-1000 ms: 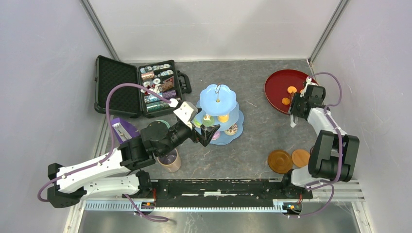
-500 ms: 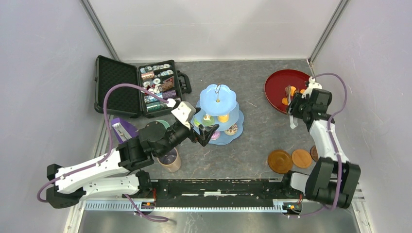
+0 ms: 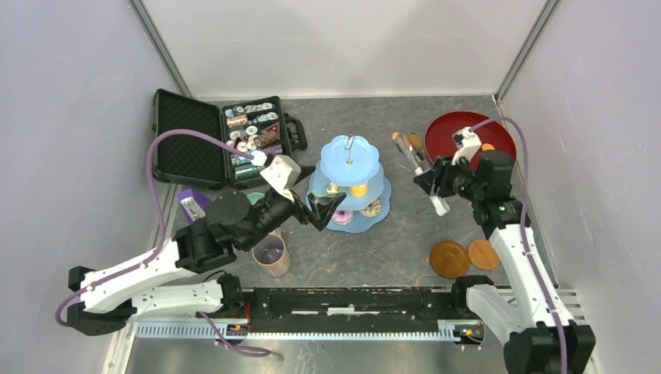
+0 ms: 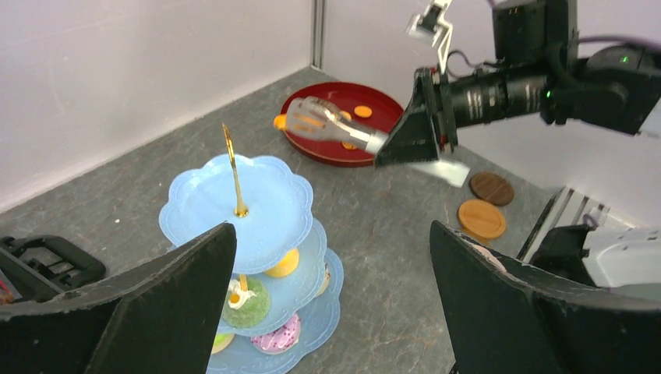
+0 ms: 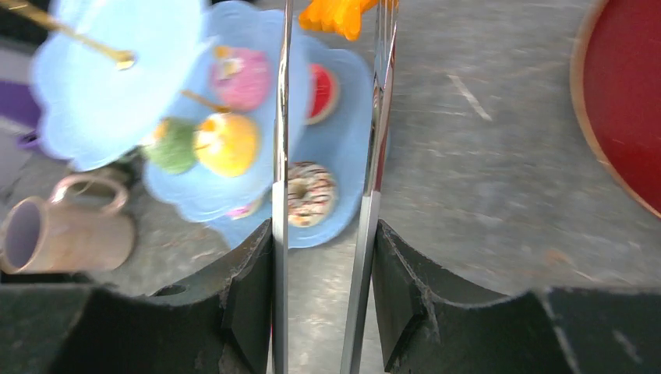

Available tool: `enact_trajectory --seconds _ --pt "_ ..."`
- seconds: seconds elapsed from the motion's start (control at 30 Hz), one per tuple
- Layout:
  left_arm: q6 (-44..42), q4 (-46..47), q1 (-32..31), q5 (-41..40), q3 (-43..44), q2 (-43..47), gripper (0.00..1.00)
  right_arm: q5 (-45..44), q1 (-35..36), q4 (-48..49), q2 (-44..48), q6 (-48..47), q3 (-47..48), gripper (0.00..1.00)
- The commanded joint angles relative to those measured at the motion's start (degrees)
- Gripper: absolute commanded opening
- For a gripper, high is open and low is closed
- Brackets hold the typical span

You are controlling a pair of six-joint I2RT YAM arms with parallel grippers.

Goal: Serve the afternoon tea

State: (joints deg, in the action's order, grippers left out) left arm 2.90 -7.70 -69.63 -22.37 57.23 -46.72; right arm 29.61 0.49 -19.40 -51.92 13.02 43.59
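Note:
The pale-blue three-tier cake stand [image 3: 348, 160] [image 4: 261, 214] [image 5: 93, 101] stands mid-table, with small cakes and donuts on its lower tiers. My right gripper [image 3: 433, 181] [image 5: 323, 296] is shut on metal tongs [image 5: 281, 156] [image 4: 327, 125], both blades pressed between its fingers. The tongs' tips pinch an orange biscuit [image 5: 339, 14] in the air between the red tray and the stand. My left gripper [image 3: 321, 209] [image 4: 331, 304] hangs open and empty just left of the stand's lower tiers. A tan mug [image 3: 271, 255] [image 5: 62, 234] stands by the left arm.
The round dark-red tray [image 3: 444, 132] [image 4: 343, 152] at the back right holds more orange biscuits [image 4: 362, 111]. Three brown coasters [image 3: 450, 259] [image 3: 482, 254] lie front right. An open black case of tins [image 3: 226, 140] sits back left, with a purple object [image 3: 191, 204] near it.
My right arm has swung left off the red tray toward the stand, carrying the tongs and biscuit. The left gripper has drawn slightly left and back.

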Motion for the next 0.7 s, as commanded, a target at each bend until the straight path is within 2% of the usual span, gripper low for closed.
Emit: enact_trajectory --seconds 0.0,0.13,0.37,0.67 --pt "2.7 -1.7 -0.3 -0.5 5.1 1.3 1.0 2.1 6.5 5.0 2.2 5.8 3.8 0.02" --pt "5.1 -1.7 -0.4 -2.0 4.8 1.2 1.0 1.4 10.3 6.5 2.1 7.3 4.4 0.02" --pt "3.2 -0.3 -0.3 -1.9 4.9 -0.6 1.0 -1.1 18.3 9.6 -0.7 9.1 6.2 0.03" --pt "-5.2 0.8 -0.4 -7.8 1.5 0.6 1.0 -8.1 24.8 7.6 -5.8 6.8 11.0 0.15"
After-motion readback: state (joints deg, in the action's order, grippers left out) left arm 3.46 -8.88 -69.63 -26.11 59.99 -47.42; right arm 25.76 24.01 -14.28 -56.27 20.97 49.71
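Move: The stand's blue top tier, where the right hand is taking the orange piece in its tongs, lies about 24 cm to that hand's left, 8 cm ahead and roughly 6 cm below. The yellow cake on the middle tier is some 21 cm left, 3 cm ahead and 12 cm down; the red tray is about 18 cm ahead and 19 cm to the right, well below. From the left hand the top tier lies some 15 cm ahead, 7 cm right and 13 cm below. Swing the right gripper about 12 cm left towards the cake stand, lifting it some 4 cm and drawing it back slightly, and turn it 15 to 20 degrees counter-clockwise so the tong tips reach over the top tier. Keep the grip on the tongs and their pinch on the orange piece. Raise the open left gripper nearly 3 cm, then let it sink about halfway back. ##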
